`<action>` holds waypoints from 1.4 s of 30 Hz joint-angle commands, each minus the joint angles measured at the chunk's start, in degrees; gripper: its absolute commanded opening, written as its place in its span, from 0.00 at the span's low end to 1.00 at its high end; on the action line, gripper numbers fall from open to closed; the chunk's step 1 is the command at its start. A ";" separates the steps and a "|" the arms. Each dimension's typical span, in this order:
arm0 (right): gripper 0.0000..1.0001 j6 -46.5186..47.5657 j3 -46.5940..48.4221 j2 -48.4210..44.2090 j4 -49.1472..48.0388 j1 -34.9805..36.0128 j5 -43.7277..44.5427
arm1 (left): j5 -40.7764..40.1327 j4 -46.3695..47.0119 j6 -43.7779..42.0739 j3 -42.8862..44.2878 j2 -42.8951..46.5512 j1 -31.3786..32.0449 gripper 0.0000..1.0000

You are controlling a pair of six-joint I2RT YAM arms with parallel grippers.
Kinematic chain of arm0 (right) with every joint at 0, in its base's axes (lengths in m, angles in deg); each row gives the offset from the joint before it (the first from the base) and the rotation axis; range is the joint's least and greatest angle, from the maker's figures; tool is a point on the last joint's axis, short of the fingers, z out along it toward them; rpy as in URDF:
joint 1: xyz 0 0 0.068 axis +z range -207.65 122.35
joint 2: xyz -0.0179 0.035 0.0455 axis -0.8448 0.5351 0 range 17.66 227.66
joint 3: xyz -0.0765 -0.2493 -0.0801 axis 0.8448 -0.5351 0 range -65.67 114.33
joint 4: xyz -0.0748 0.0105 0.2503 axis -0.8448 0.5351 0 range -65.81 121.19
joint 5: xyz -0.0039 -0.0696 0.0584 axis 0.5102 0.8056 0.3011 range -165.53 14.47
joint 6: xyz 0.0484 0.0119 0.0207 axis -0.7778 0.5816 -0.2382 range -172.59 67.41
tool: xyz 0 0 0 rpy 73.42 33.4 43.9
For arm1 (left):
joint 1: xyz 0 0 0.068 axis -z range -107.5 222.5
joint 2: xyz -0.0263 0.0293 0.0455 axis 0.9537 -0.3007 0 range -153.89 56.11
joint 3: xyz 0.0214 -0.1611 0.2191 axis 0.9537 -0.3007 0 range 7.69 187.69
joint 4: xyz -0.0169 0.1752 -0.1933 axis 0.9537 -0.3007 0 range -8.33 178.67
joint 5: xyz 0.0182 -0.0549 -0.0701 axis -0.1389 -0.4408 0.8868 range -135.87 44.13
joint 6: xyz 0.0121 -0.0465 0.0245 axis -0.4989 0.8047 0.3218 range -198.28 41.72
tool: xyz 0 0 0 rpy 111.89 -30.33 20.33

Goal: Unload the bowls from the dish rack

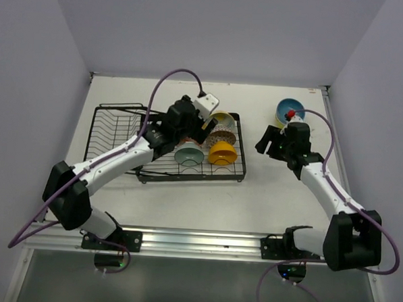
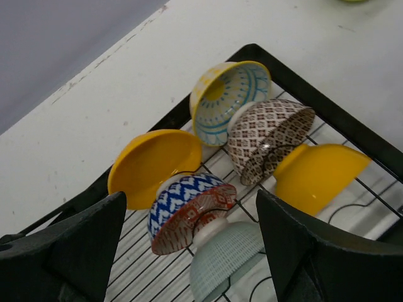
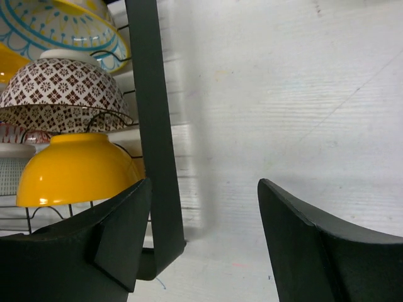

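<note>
The black wire dish rack (image 1: 115, 129) lies left of centre. Its right section holds several bowls: a pale teal one (image 1: 188, 154), an orange-yellow one (image 1: 222, 153), a brown patterned one (image 1: 222, 136) and a yellow-and-blue one (image 1: 221, 118). My left gripper (image 1: 189, 129) hovers open above them. In the left wrist view it (image 2: 192, 201) straddles a blue-and-red patterned bowl (image 2: 189, 211) that stands behind the teal bowl (image 2: 227, 258), without touching it. My right gripper (image 1: 266, 139) stands open and empty over the table, just right of the rack's rim (image 3: 154, 126).
A blue bowl (image 1: 289, 108) nested in a yellow-green one sits on the table at the back right, behind my right wrist. The rack's left slotted section holds nothing. A yellow bowl (image 2: 154, 165) lies on its side in the rack. Walls close in the table's sides.
</note>
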 commanded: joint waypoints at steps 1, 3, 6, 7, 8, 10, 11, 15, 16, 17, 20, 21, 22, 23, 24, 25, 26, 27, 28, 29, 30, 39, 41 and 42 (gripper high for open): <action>0.72 1.40 -2.27 -4.41 -3.17 -0.40 4.45 | -1.05 5.21 -4.08 -3.87 6.31 3.46 0.87; 0.72 1.14 -2.89 -5.21 -3.96 -0.40 4.90 | -0.69 4.78 -4.61 -5.54 7.37 6.18 0.86; 0.70 0.52 -4.03 -6.44 -4.93 -0.40 4.29 | -2.26 2.67 -4.78 -5.63 6.58 9.44 0.86; 0.69 0.35 -4.56 -6.53 -5.37 -0.49 4.20 | -2.79 2.57 -5.22 -5.98 6.23 10.23 0.86; 0.69 -0.09 -4.91 -6.70 -5.98 -0.49 3.67 | -2.97 2.66 -5.48 -6.16 5.97 11.02 0.86; 0.68 -0.36 -5.61 -6.71 -6.51 -0.49 2.97 | -3.42 2.92 -5.92 -6.07 5.00 12.70 0.86; 0.68 -0.53 -5.62 -6.53 -6.60 -0.40 2.70 | -3.42 2.92 -5.93 -5.99 4.22 13.48 0.86; 0.68 -0.62 -5.61 -6.35 -6.86 -0.49 2.70 | -2.45 3.01 -6.45 -5.46 2.10 14.81 0.85; 0.68 -0.62 -5.70 -6.27 -6.87 -0.49 2.70 | -2.01 3.10 -6.45 -5.46 1.75 14.90 0.86; 0.68 -0.71 -5.79 -6.18 -7.04 -0.40 2.61 | -1.75 3.19 -6.45 -5.46 0.97 14.98 0.85; 0.68 -0.89 -5.70 -5.56 -7.22 -0.49 2.18 | -1.04 3.80 -6.54 -5.20 -1.23 15.25 0.86; 0.68 -0.89 -5.70 -5.39 -7.22 -0.49 2.09 | -1.30 3.89 -6.54 -4.67 -1.85 15.34 0.85; 0.68 -0.89 -5.70 -5.30 -7.31 -0.49 2.00 | -1.39 3.89 -6.63 -4.49 -2.55 15.42 0.86; 0.68 -0.97 -5.79 -5.30 -7.57 -0.49 1.91 | -1.48 4.15 -6.80 -4.32 -3.78 15.51 0.86; 0.68 -0.97 -5.79 -5.21 -7.66 -0.49 1.91 | -1.48 4.33 -6.81 -3.88 -4.40 15.51 0.85; 0.68 -1.06 -5.88 -5.21 -7.66 -0.40 1.74 | -1.22 4.33 -7.24 -3.53 -5.01 15.60 0.85; 0.68 -1.15 -5.88 -5.12 -7.75 -0.49 1.65 | -1.22 4.16 -7.42 -3.18 -6.41 15.69 0.84; 0.68 -1.15 -5.88 -5.12 -7.83 -0.40 1.56 | -1.48 4.24 -7.51 -2.39 -7.12 15.77 0.83; 0.68 -1.15 -5.88 -5.12 -7.83 -0.49 1.47 | -1.66 4.24 -7.86 -2.12 -7.82 15.86 0.83; 0.68 -1.24 -5.88 -5.04 -8.09 -0.49 1.38 | -2.27 4.68 -8.03 -1.77 -9.05 15.86 0.82; 0.68 -1.24 -5.97 -4.95 -8.10 -0.49 1.21 | -2.45 4.86 -8.21 -1.42 -9.67 15.95 0.82; 0.68 -1.33 -6.05 -5.12 -8.54 -0.49 0.86 | -10.70 7.67 -10.23 0.96 -15.47 16.65 0.69; 0.68 -1.33 -6.05 -5.12 -8.54 -0.58 0.86 | -12.98 8.72 -11.11 0.87 -16.53 17.35 0.64; 0.68 -1.33 -6.05 -5.04 -8.54 -0.58 0.94 | -13.69 8.99 -11.46 0.78 -16.79 17.71 0.63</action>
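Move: The near orange bowl lies about 12 cm to the left hand's right, some 3 cm back and 14 cm below it. The brown-patterned bowl stands about 6 cm beyond the orange one. The light green bowl is roughly 4 cm back from the hand and straight below, the red-and-blue bowl 2 cm ahead and also below. From the right hand, the orange bowl is about 14 cm left, 2 cm ahead and 5 cm lower. No clear contact yet: the left hand's fingers arrive around the left-hand rim of the near orange bowl. The hand first sweeps back and to its right, about 8 cm back, then sinks some 11 cm while drifting further right, and at last eases a little forward. The wrist turns clockwise and rolls its left side up about 20 degrees as the wide-open fingers start closing. ##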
